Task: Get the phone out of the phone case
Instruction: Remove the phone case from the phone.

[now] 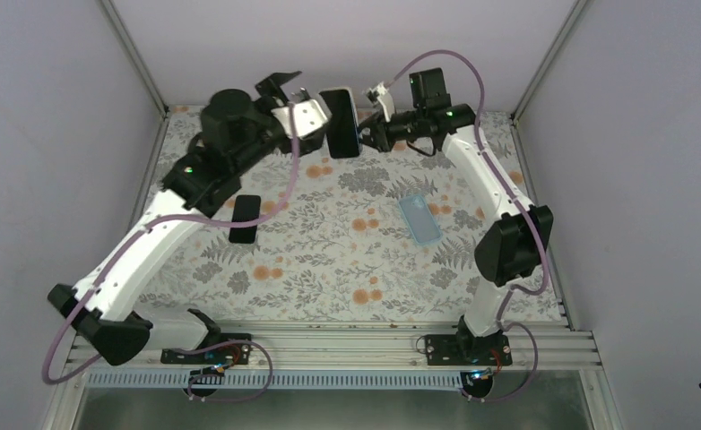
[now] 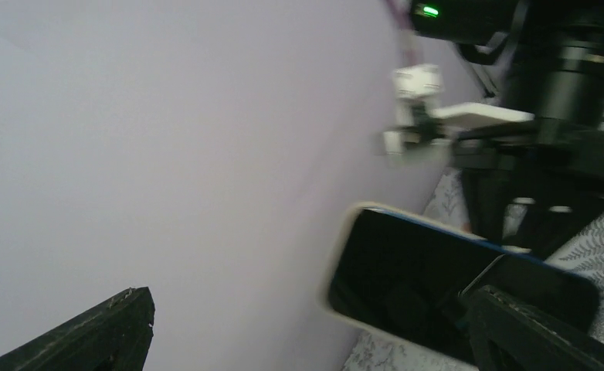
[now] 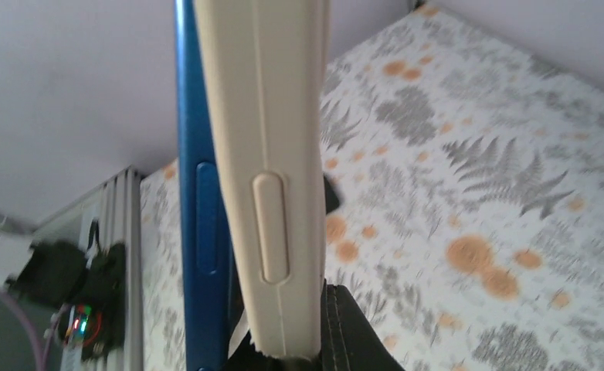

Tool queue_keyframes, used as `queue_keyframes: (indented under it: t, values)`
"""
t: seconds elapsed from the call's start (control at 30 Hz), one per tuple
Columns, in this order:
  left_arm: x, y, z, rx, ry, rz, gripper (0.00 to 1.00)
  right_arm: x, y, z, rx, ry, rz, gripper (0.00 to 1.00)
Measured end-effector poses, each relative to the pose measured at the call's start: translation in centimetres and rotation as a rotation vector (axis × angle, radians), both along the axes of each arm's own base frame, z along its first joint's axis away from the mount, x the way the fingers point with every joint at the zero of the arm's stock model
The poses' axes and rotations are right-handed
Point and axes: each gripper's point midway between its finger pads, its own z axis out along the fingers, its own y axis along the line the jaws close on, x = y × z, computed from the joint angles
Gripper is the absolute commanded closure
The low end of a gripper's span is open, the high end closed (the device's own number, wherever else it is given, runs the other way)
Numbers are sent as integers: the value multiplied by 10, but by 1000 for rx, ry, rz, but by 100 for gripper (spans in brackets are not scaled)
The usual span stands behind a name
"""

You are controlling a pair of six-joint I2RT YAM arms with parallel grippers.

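The phone (image 1: 340, 124), with a black screen, hangs upright in the air at the back of the table. My right gripper (image 1: 367, 134) is shut on its one end. In the right wrist view its edge shows two layers: a beige shell (image 3: 276, 154) with a moulded button and a dark blue edge (image 3: 198, 193), parted towards the bottom; a black finger (image 3: 353, 332) presses the beige side. My left gripper (image 1: 307, 94) is open, and in its wrist view one finger (image 2: 531, 332) overlaps the screen (image 2: 407, 286). The light-blue phone case (image 1: 419, 219) lies flat and alone on the table.
A plain black phone (image 1: 245, 218) lies on the floral cloth under the left arm. Grey walls and metal posts close in the back and sides. An aluminium rail (image 1: 329, 345) runs along the near edge.
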Motion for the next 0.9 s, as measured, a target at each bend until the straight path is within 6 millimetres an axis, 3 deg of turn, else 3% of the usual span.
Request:
queue_keyframes:
  t: [0.07, 0.2, 0.33, 0.4, 0.67, 0.9]
  values:
    - [6, -17, -13, 19, -1, -4, 0, 21, 3, 13, 22, -3, -53, 97]
    - [14, -48, -62, 91, 13, -14, 0, 54, 9, 34, 65, -11, -123, 97]
    - [21, -62, -94, 114, 15, -12, 0, 58, 8, 37, 84, 23, -155, 97]
    - [25, -65, -99, 111, 12, -9, 0, 61, 7, 35, 91, 38, -168, 97]
    - [35, -73, -84, 26, -51, -3, 0, 63, 7, 21, 89, 103, -199, 97]
    - [47, -84, -113, 44, -2, -5, 0, 62, 5, 26, 103, 106, -216, 97]
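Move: The left hand, open and empty, has the blue-edged phone in its cream case about 6 cm ahead, 9 cm to its right and 13 cm below. A black phone lies on the table some 20 cm to its left, 5 cm back and 46 cm down. From the right hand, already gripping the case's long edge, the phone's middle is about 4 cm left, 2 cm ahead and 3 cm up; the pale blue case lies 15 cm right, 8 cm back, 30 cm below. Still pinching the case by its long edge, the right hand carries phone and case about 6 cm forward and a little up, then nearly stops, turning some 10 degrees clockwise. The left hand, fingers staying wide open, sweeps down about 11 cm and 8 cm right with some 5 cm forward, easing up briefly midway, to bring its fingertips close to the phone's lower end. ##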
